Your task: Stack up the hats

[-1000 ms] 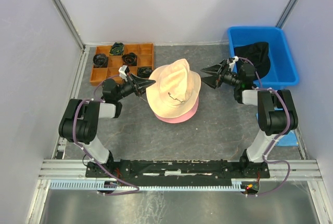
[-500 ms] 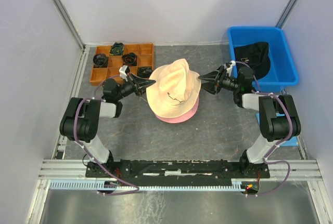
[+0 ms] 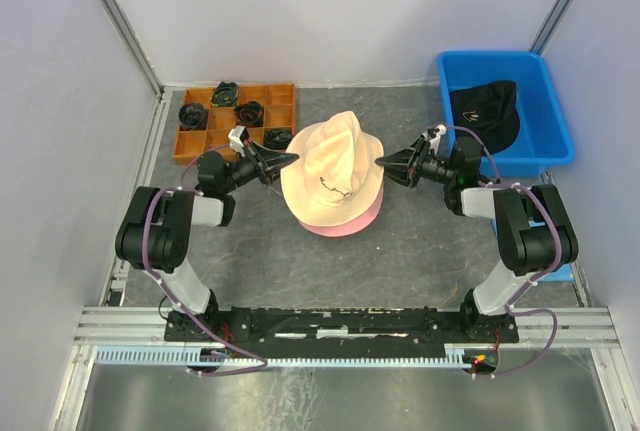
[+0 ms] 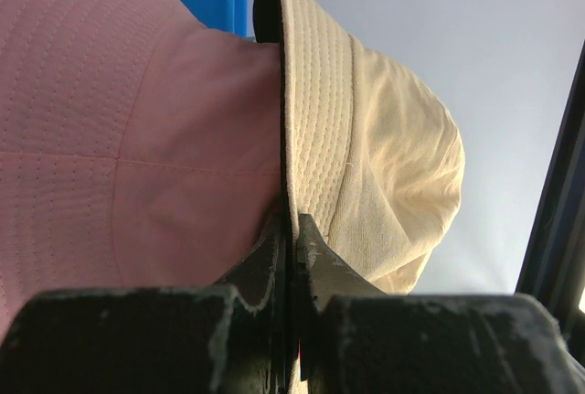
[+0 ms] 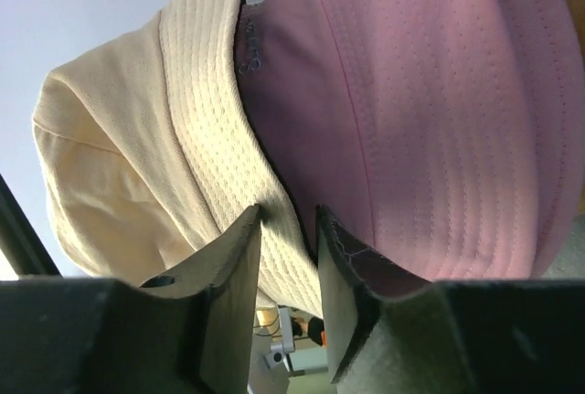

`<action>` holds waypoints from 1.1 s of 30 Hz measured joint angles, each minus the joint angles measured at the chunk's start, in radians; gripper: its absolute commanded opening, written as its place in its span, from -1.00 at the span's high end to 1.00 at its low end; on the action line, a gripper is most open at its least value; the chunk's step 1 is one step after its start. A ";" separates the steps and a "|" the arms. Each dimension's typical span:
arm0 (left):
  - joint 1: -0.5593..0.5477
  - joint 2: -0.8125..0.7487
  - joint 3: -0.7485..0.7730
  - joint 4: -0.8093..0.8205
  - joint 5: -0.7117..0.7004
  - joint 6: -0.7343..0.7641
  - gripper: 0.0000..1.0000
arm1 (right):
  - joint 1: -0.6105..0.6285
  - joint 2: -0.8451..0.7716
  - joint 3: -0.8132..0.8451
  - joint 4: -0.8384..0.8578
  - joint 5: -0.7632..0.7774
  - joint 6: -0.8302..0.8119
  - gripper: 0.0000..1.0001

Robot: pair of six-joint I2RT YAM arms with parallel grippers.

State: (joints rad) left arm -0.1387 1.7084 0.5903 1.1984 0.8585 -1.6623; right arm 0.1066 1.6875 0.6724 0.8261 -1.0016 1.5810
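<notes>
A beige hat [image 3: 335, 171] lies crumpled on top of a pink hat [image 3: 345, 223] in the middle of the table. My left gripper [image 3: 290, 160] is shut on the beige hat's left brim; in the left wrist view the jaws [image 4: 292, 229] pinch that brim, beige hat [image 4: 384, 138] to the right and pink hat [image 4: 119, 138] to the left. My right gripper [image 3: 385, 161] is at the right brim. Its jaws [image 5: 288, 220] stand apart, with the edge of the beige hat [image 5: 137, 138] between them and the pink hat [image 5: 439, 111] alongside. A black hat [image 3: 485, 111] lies in the blue bin [image 3: 545, 91].
An orange divided tray [image 3: 198, 141] with small dark coiled bundles [image 3: 248, 111] sits at the back left. The blue bin stands at the back right, just behind the right arm. Pale walls close in the table on three sides.
My right gripper has moved a little toward the front and slightly left onto the beige hat's right brim, and its jaws have narrowed around the edge. The left gripper has held still on the brim.
</notes>
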 measured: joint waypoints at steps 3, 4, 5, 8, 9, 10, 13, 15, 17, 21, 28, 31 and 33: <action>0.002 0.000 0.000 0.000 0.000 0.000 0.94 | 0.000 -0.004 0.000 0.005 0.006 0.005 0.95; 0.002 0.000 0.000 0.000 0.000 0.000 0.94 | 0.000 -0.005 0.000 0.006 0.008 0.007 1.00; 0.002 0.000 0.000 0.000 0.000 0.000 0.94 | 0.000 -0.005 0.000 0.006 0.009 0.007 1.00; 0.002 0.010 0.000 0.009 0.000 0.000 0.94 | 0.000 -0.005 0.000 0.003 0.012 0.007 1.00; 0.002 0.019 -0.001 0.014 0.000 0.000 0.94 | 0.000 -0.005 0.000 0.003 0.013 0.004 1.00; 0.002 0.023 -0.001 0.014 0.000 0.000 0.94 | 0.000 -0.005 0.000 0.002 0.013 0.003 1.00; 0.002 0.047 -0.012 0.031 0.001 0.000 0.94 | 0.000 -0.005 0.000 -0.006 0.015 -0.008 1.00; 0.002 0.062 -0.022 0.040 0.002 0.003 0.94 | 0.001 -0.005 0.000 -0.013 0.016 -0.015 1.00; 0.002 0.079 -0.034 0.053 0.006 0.003 0.94 | 0.001 -0.005 0.000 -0.016 0.017 -0.020 1.00; 0.002 0.119 -0.050 0.095 0.009 0.003 0.94 | -0.005 -0.005 -0.013 -0.018 0.019 -0.037 1.00; 0.002 0.153 -0.055 0.154 0.010 0.003 0.94 | -0.047 -0.009 -0.039 -0.092 0.021 -0.132 1.00; 0.001 0.168 -0.055 0.174 0.011 0.003 0.94 | -0.054 -0.023 -0.036 -0.190 0.029 -0.206 1.00; 0.000 0.179 -0.055 0.189 0.012 0.003 0.94 | -0.056 -0.030 -0.027 -0.259 0.035 -0.256 1.00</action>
State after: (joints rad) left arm -0.1390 1.8870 0.5354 1.3876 0.8707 -1.6588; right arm 0.0502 1.6573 0.6456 0.5671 -0.9661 1.3251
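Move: Below and inward of the beige hat's brim, which the left hand already pinches, the pink hats sit stacked on the stand, some 9 cm to that hand's right, 2 cm back and 5 cm lower; the wooden tray is about 14 cm ahead, 14 cm left and 17 cm down. From the right hand, the beige hat's middle is roughly 9 cm left, 2 cm back and 2 cm above; the black hat lies about 17 cm ahead, 24 cm right, 14 cm lower. Closing its half-open fingers, the right hand pinches the beige hat's right brim while the left keeps its grip opposite. Both then lower the hat over the pink stack, each sinking about 5 cm, the left starting first; on its way down the right also draws the brim some 2 cm to the right and tips its fingers down a little, under 10 degrees. ##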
